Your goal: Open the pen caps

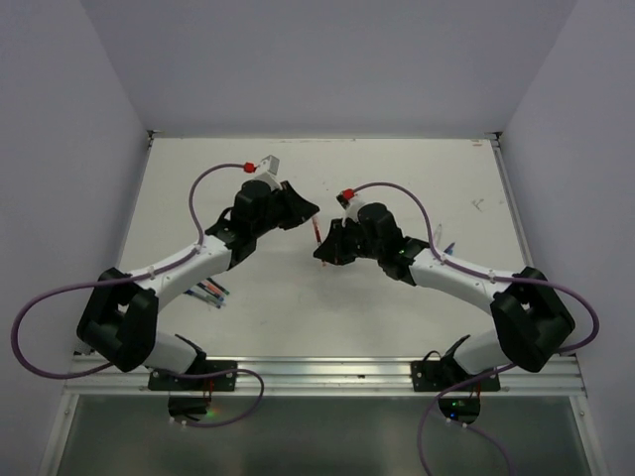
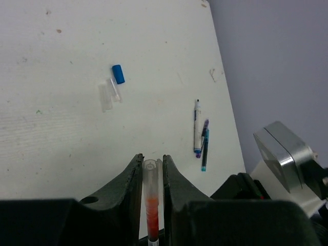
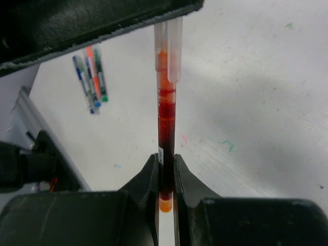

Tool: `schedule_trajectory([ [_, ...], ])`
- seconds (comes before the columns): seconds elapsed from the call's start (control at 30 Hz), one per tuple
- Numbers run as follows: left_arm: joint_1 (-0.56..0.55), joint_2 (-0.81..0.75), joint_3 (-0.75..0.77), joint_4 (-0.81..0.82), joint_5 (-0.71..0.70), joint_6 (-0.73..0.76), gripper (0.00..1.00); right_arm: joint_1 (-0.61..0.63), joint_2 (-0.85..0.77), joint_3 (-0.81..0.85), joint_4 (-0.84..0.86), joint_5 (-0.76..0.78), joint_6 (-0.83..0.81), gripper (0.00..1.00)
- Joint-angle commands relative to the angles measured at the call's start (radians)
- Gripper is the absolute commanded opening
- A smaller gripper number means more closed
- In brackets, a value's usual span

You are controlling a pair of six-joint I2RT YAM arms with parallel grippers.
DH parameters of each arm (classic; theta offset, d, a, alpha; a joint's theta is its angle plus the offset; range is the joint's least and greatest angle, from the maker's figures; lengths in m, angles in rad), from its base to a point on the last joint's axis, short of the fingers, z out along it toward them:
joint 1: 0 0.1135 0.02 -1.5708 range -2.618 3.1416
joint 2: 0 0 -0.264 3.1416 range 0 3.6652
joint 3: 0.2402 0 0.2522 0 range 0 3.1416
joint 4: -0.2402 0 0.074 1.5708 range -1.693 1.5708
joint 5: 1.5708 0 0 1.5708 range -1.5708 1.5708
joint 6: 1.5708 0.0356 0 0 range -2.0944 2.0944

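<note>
A red pen [image 3: 165, 123] is held between both grippers above the table. My right gripper [image 3: 165, 160] is shut on its dark red barrel near the orange rear end. My left gripper [image 2: 152, 160] is shut on the pen's clear cap [image 2: 150, 177], which still covers the pen's front end; the cap also shows in the right wrist view [image 3: 168, 46]. In the top view the pen [image 1: 317, 236] spans between the left gripper [image 1: 306, 212] and the right gripper [image 1: 325, 250]. A loose blue cap [image 2: 118, 74] and two clear caps [image 2: 106, 96] lie on the table.
Three pens without caps [image 2: 198, 128] lie near the table's right edge. Several pens [image 3: 90, 76] lie by the left arm, also seen in the top view [image 1: 210, 293]. A metal rail [image 1: 327, 372] runs along the near edge.
</note>
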Motion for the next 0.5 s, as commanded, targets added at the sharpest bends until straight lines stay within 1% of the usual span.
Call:
schedule_trajectory([
  [0.0,-0.006,0.067,0.163,-0.182,-0.267,-0.033,0.0,0.072,-0.036,0.035,-0.185,0.261,-0.089,0.0],
  [0.13,-0.008,0.147,0.253,-0.206,-0.33,-0.048,0.0,0.131,-0.026,0.029,-0.231,0.36,-0.101,0.0],
  [0.2,-0.007,0.186,0.302,-0.218,-0.347,-0.039,0.0,0.137,-0.032,0.016,-0.249,0.386,-0.095,0.0],
  [0.33,-0.01,0.228,0.352,-0.239,-0.376,-0.027,0.0,0.14,-0.058,-0.008,-0.284,0.421,-0.093,0.0],
  [0.43,-0.007,0.259,0.389,-0.226,-0.368,0.01,0.0,0.14,-0.098,-0.022,-0.31,0.447,-0.086,0.0],
  [0.47,-0.007,0.271,0.398,-0.224,-0.326,0.034,0.0,0.14,-0.115,-0.023,-0.35,0.495,-0.072,0.0],
])
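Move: The red pen stands capped between the hands, the right holding its body, the left its clear cap, about 8 cm ahead of the right hand, 2 cm left and 5 cm higher. For the left hand, the loose clear caps lie some 18 cm ahead, 11 cm right and 19 cm down, the blue cap 21 cm ahead, 13 cm right. From the right hand the uncapped white marker lies roughly 17 cm ahead, 33 cm right, 14 cm below. The clear cap is drawn off the red pen: both hands first drift 1–2 cm forward and down together, then part, each keeping its grip. The left carries the cap forward, about 8 cm in all, towards the loose caps, swinging counter-clockwise; the right takes the pen down, right and somewhat back, its fingers dipping some 20 degrees further. ##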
